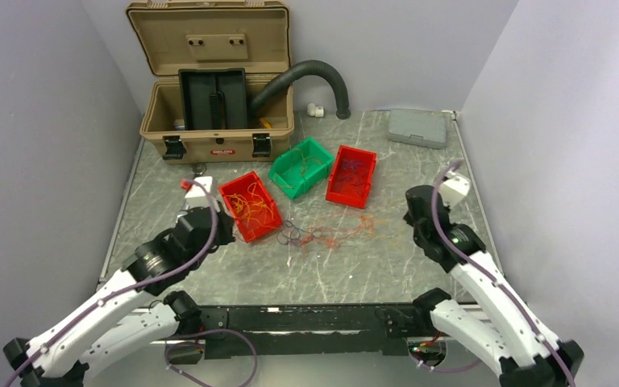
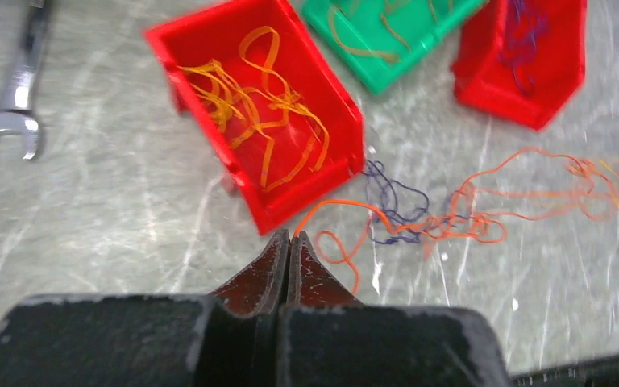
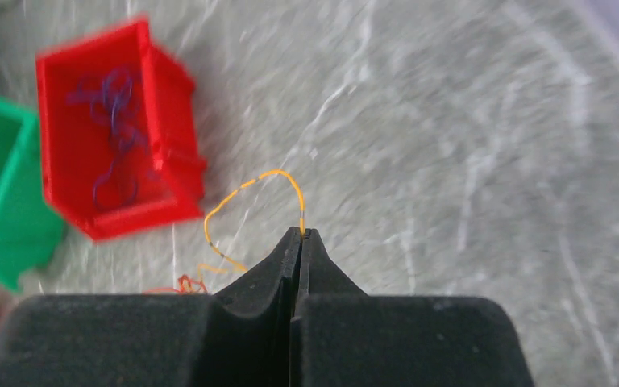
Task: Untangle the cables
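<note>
The cables (image 1: 330, 232) lie as a loose tangle of orange, red and dark purple strands (image 2: 451, 222) on the table in front of three bins. My left gripper (image 2: 290, 235) is shut on the end of an orange strand (image 2: 338, 204) that runs right into the tangle, just below the corner of the left red bin (image 2: 290, 161). To the right of the tangle, my right gripper (image 3: 301, 232) is shut on a yellow strand (image 3: 246, 187) that arcs up and left toward it. In the top view the left gripper (image 1: 227, 234) and the right gripper (image 1: 411, 218) flank the tangle.
The left red bin (image 1: 250, 205) holds orange strands, the green bin (image 1: 301, 167) a few more, and the right red bin (image 1: 351, 175) purple ones. Behind them are an open tan toolbox (image 1: 209, 89), a black hose (image 1: 314, 76) and a grey case (image 1: 417, 127). A wrench (image 2: 12, 97) lies at left.
</note>
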`<action>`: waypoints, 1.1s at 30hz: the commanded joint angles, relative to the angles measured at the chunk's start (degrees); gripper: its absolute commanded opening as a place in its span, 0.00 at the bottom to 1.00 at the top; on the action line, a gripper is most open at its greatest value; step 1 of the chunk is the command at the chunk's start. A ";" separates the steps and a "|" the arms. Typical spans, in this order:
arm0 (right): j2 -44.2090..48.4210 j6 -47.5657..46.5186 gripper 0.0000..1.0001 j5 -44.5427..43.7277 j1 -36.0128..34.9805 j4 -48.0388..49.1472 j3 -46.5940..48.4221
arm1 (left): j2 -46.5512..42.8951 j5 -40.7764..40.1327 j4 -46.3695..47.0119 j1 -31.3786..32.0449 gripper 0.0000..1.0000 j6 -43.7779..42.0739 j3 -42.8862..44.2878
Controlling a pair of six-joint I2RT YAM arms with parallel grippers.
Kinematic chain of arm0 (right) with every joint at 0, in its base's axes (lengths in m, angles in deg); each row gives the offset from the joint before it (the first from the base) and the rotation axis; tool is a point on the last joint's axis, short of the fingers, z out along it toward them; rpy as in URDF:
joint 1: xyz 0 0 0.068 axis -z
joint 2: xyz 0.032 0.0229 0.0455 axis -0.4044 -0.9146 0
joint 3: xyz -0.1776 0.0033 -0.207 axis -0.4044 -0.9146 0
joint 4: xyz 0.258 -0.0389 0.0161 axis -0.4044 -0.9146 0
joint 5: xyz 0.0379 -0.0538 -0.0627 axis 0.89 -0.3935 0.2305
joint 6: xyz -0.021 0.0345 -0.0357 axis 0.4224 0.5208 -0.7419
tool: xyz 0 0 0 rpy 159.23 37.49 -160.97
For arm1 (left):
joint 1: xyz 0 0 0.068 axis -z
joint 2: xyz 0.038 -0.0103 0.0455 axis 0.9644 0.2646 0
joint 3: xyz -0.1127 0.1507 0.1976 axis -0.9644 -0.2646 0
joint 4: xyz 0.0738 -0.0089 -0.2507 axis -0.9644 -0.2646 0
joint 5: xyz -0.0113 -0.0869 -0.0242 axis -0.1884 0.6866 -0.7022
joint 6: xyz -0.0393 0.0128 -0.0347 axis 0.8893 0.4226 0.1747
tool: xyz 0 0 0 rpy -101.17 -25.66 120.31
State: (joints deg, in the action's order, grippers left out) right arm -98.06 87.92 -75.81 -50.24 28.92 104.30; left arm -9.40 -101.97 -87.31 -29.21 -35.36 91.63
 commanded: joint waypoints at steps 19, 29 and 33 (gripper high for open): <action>20.99 -9.33 0.00 1.95 0.60 -1.12 3.51 | -5.14 9.12 6.08 -0.33 0.02 -9.51 -1.51; 16.56 -18.29 0.00 27.45 0.55 8.34 7.85 | 9.14 28.50 20.61 0.84 0.93 -17.25 -1.98; 12.71 -17.42 0.00 29.10 0.55 4.65 14.89 | 14.39 30.05 26.82 3.03 0.99 -18.46 -1.17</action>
State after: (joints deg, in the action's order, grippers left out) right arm -83.16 72.22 -52.75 -49.70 32.33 112.01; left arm 1.90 -76.66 -70.35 -28.11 -50.46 88.35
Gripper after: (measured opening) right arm 0.010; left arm 0.984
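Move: The left hand, holding an orange cable end, has the blue cable about 9 cm to its right and 4 ahead; the orange tangle lies 17 right and 4 ahead, and the left red bin 10 straight ahead, all some 18 below. The right hand, holding a yellow cable end, has that tangle about 17 cm left and level with it, the right red bin 13 ahead and 13 left, roughly 15 below. Both hands draw the held cables apart, the left 6 cm farther left, the right about 11 up, 9 right and 6 back; then the left lets go of the orange end and swings some 15 cm right and down towards the blue cable, turning clockwise, fingers wide. The right, still pinching yellow, swings back left about 15 cm and rises again, turning counter-clockwise. ##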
